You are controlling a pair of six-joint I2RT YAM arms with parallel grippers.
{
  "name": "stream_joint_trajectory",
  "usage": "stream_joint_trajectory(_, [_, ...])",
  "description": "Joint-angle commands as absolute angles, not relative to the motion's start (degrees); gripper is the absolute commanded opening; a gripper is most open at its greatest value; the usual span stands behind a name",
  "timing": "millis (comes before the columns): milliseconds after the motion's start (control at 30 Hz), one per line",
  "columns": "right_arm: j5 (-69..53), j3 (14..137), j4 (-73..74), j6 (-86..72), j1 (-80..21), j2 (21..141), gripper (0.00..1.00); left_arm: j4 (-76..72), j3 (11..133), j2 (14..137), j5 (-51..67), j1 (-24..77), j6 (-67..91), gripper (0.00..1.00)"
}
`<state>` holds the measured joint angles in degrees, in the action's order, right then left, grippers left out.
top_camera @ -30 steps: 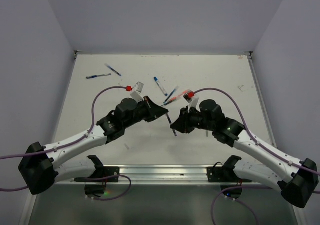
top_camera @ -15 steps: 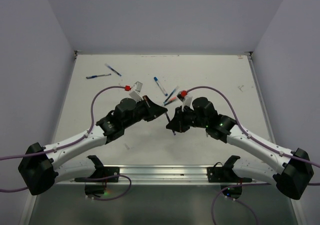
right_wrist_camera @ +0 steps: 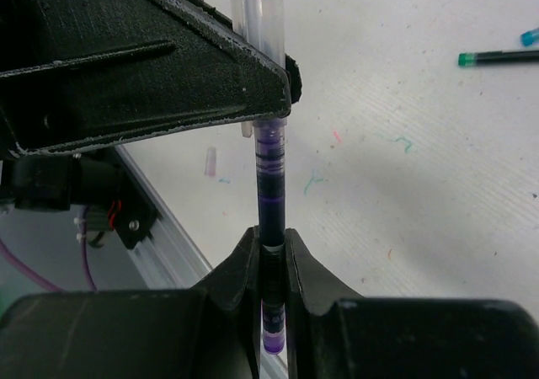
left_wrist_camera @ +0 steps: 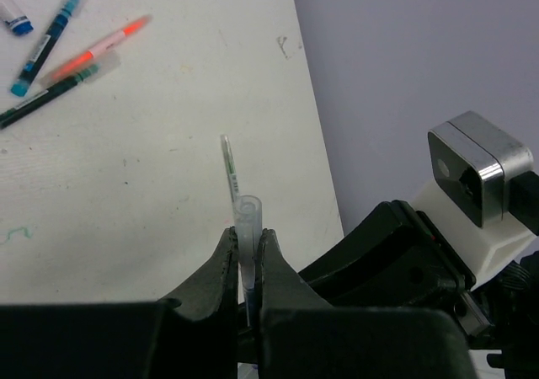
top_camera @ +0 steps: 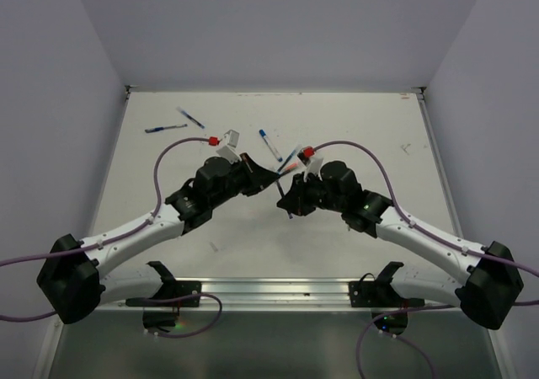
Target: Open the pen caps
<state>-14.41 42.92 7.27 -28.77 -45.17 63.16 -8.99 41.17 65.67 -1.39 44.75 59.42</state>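
My two grippers meet over the middle of the table with one pen between them. The left gripper (top_camera: 269,179) (left_wrist_camera: 247,242) is shut on a clear pen cap (left_wrist_camera: 246,215) (right_wrist_camera: 263,13), which stands up out of its fingertips. In the right wrist view the purple pen (right_wrist_camera: 271,185) runs from that cap down into my right gripper (right_wrist_camera: 271,253) (top_camera: 289,202), which is shut on the barrel. The pen's upper end sits inside the cap. The pen's purple tail sticks out below the right fingers.
Several loose pens lie on the far half of the white table: two blue ones (top_camera: 165,128) at the far left, others (top_camera: 269,143) in the middle, an orange one (left_wrist_camera: 97,46) among them. A small pale piece (right_wrist_camera: 210,161) lies near the front rail (right_wrist_camera: 160,244).
The right gripper has moved left and slightly away; the left gripper already held the purple pen. The left gripper has shifted a little farther from the bases. Both stay shut.
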Motion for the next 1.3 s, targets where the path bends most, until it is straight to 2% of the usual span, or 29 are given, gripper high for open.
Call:
stream_joint_trajectory(0, [-12.9, 41.5, 9.8, -30.7, -47.0, 64.2, 0.0, -9.7, 45.5, 68.2, -11.2, 37.6, 55.2, 0.0])
stream_joint_trajectory(267, [-9.8, 37.6, 9.3, -33.0, -48.9, 63.4, 0.0, -7.2, 51.1, 70.2, -8.0, 29.3, 51.5, 0.0])
stream_joint_trajectory(367, [-4.2, 38.0, 13.9, -35.0, -48.8, 61.5, 0.0, -6.4, 50.8, 69.8, -5.9, 27.4, 49.1, 0.0])
stream_joint_trajectory(400, [2.1, 38.7, 15.9, -35.2, -48.8, 61.5, 0.0, -5.5, 51.1, 69.8, -5.0, 27.3, 47.9, 0.0])
stream_joint_trajectory(467, [7.4, 41.1, 20.9, -35.3, -48.3, 63.6, 0.0, -0.7, 51.1, 69.5, -3.8, 27.5, 45.7, 0.0])
stream_joint_trajectory(600, [17.0, 45.6, 29.4, -36.3, -43.9, 70.4, 0.0, 1.8, 42.1, 65.3, 1.0, 27.4, 44.5, 0.0])
stream_joint_trajectory(700, [17.6, 46.0, 30.1, -36.0, -39.0, 73.6, 0.0, 2.8, 36.0, 61.8, 2.5, 27.5, 44.9, 0.0])
stream_joint_trajectory(867, [23.1, 46.1, 30.6, -35.7, -36.8, 78.2, 0.0, 5.2, 29.8, 58.3, 4.2, 27.5, 46.7, 0.0])
stream_joint_trajectory(1100, [26.8, 44.3, 30.8, -34.0, -35.9, 81.1, 0.0, 4.5, 24.6, 57.1, 4.6, 27.5, 47.5, 0.0])
stream_joint_trajectory(1267, [25.2, 44.1, 29.7, -33.2, -35.5, 82.7, 0.0, 3.3, 23.4, 57.5, 5.0, 27.4, 47.9, 0.0])
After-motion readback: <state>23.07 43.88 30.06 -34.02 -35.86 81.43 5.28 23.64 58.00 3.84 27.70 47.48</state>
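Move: The left hand pinches the clear cap of the purple pen, the right hand its body. The right's goal, the table beside the green gel pen, is marked by that pen, some 7 cm ahead, 20 cm right and 17 cm below; the dark green pen lies 18 cm ahead of the right hand, 2 cm right, equally low. From the left hand, the loose cap lies about 8 cm back, 17 cm left and 22 cm down. Left pulls the cap off forward-left, then sinks back; right takes the pen about 15 cm right and down. ##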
